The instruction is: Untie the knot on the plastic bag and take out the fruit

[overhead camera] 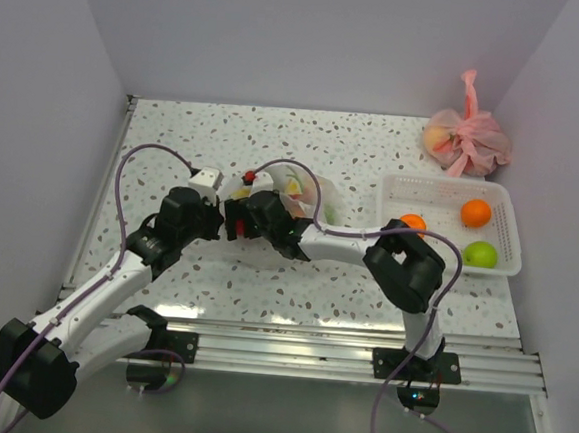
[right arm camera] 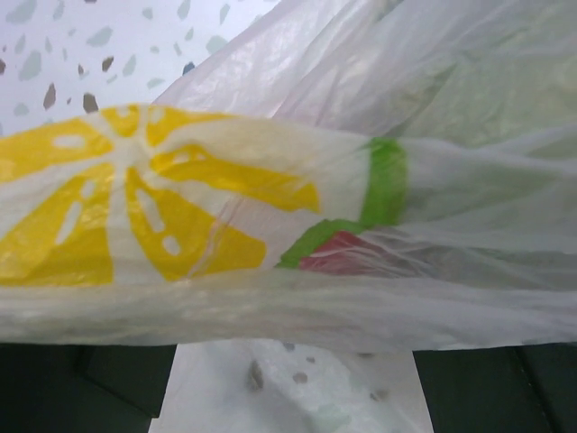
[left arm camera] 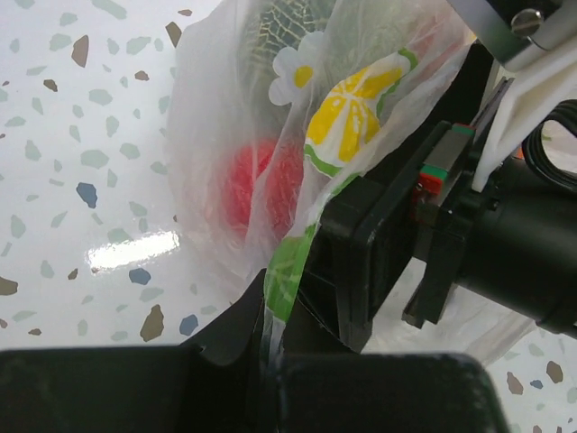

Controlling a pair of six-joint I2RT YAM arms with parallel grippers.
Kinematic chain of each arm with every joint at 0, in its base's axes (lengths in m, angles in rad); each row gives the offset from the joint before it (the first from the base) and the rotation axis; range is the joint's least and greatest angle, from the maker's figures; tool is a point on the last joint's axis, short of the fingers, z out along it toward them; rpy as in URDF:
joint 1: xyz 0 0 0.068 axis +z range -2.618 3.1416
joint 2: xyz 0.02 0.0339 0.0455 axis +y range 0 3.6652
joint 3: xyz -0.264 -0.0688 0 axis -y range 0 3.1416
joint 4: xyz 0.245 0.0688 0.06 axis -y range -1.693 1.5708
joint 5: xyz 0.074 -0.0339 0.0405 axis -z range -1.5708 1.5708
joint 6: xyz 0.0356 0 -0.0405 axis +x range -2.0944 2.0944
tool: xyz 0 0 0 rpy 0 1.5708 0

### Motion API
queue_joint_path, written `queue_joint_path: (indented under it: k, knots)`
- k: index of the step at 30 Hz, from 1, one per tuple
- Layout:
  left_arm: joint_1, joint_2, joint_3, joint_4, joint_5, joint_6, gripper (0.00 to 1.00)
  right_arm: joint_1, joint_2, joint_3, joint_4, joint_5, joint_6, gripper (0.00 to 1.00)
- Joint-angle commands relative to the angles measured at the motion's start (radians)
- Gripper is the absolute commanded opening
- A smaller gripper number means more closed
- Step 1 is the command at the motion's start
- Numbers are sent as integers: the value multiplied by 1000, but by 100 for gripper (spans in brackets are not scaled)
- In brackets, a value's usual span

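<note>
The clear plastic bag with lemon and flower prints lies mid-table, both grippers meeting at its left side. My left gripper is shut on a green-printed fold of the plastic bag, pinched between its jaws. A red fruit shows through the film, and a dull green lumpy one above it. My right gripper is open. Its fingers stand wide apart, with the bag's film stretched across just in front of them. The knot is hidden.
A white basket at the right holds two oranges and a green fruit. A tied pink bag with fruit sits in the back right corner. White walls close in the table on three sides.
</note>
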Motion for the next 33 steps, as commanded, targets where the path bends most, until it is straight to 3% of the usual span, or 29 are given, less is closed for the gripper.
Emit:
queue_joint_path:
  k: [1, 7, 13, 16, 22, 33]
  knots:
    - [7, -11, -9, 51, 27, 17, 0, -1, 31, 32, 152, 99, 72, 99]
    - [7, -17, -12, 54, 21, 17, 0, -1, 101, 84, 134, 127, 95, 90]
    - [7, -17, -10, 47, -11, 17, 0, -1, 37, -29, 204, 119, 71, 45]
    - [7, -12, -6, 41, -32, 16, 0, -1, -32, -80, 207, 104, 22, 32]
    - [7, -8, -1, 24, -89, 5, 0, -1, -164, -136, 134, 44, -84, 24]
    - [7, 2, 2, 22, -94, 6, 0, -1, -455, -141, -81, -91, -185, 22]
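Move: The right hand is open inside the bag mouth, with the red fruit about 2 cm ahead, 1 cm left and 2 cm lower. The bag rim pinched in the left gripper is some 4 cm left, 2 cm back and 6 cm higher; an orange in the bag is roughly 14 cm right, 4 cm ahead and 3 cm lower. From the left hand, the red fruit is about 4 cm ahead, 3 cm right and 8 cm below. Right hand reaches 2 cm forward-down, pinches the red fruit, then lifts about 12 cm, back and right. ##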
